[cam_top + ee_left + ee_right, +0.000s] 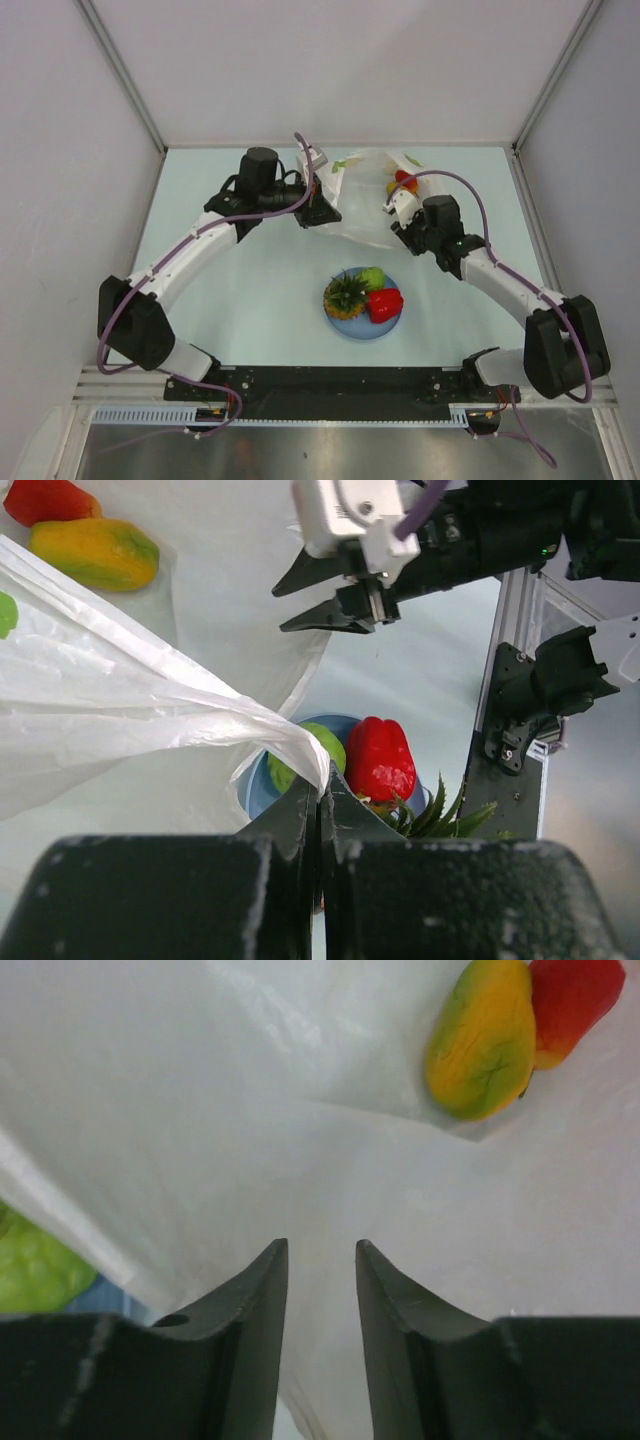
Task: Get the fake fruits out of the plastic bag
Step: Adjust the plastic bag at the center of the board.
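Note:
The plastic bag lies crumpled at the back of the table. My left gripper is shut on its near edge; in the left wrist view the film runs into the closed tips. A yellow-orange mango and a red fruit lie inside the bag. My right gripper hangs over the bag's white film, short of the mango, its jaws a narrow gap apart with nothing held between them. It also shows in the top view as the right gripper.
A round blue plate sits in front of the bag, holding a pineapple, a green apple and a red pepper. White walls close in the left, right and back sides.

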You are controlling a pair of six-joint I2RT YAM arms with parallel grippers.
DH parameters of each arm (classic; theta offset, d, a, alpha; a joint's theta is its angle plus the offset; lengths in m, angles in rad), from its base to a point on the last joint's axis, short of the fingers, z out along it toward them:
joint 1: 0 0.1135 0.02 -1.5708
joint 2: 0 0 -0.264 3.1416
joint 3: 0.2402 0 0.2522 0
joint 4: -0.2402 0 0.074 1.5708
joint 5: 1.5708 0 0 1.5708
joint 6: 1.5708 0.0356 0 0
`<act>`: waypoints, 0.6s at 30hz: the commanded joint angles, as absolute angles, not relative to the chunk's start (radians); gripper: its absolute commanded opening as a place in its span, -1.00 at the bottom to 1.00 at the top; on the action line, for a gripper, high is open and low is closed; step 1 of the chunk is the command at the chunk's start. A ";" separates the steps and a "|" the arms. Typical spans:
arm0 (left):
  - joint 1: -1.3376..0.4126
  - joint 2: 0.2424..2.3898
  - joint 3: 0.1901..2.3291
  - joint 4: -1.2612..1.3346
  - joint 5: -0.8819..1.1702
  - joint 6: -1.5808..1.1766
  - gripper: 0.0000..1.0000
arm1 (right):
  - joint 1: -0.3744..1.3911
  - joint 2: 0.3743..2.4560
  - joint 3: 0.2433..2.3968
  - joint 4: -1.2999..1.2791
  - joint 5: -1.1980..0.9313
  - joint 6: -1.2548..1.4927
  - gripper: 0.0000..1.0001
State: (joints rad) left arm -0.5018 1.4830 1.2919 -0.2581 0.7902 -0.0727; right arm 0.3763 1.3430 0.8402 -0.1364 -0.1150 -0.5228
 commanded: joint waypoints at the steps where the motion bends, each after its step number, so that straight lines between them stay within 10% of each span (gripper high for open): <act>1: -0.508 1.457 1.272 -0.284 0.782 -0.003 -0.99 | 0.388 1.292 0.828 -0.033 -0.063 -0.488 -0.18; 18: -0.508 1.486 1.296 -0.302 0.753 0.054 -0.99 | 0.325 1.906 1.232 0.205 0.167 -0.632 0.60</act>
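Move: From the right hand, the yellow mango in the bag lies roughly 16 cm straight ahead and 7 cm down. The small red chili is some 3 cm beyond it and 3 cm to its right. Behind the right hand, on the plate, the green fruit sits about 9 cm back and 7 cm left. From the left hand, which still pinches the bag's rim, the mango is around 10 cm ahead, 17 cm right and 20 cm below. The right hand reaches some 13 cm forward over the mango's side, fingers opening; the left lowers its pinched rim slightly. ##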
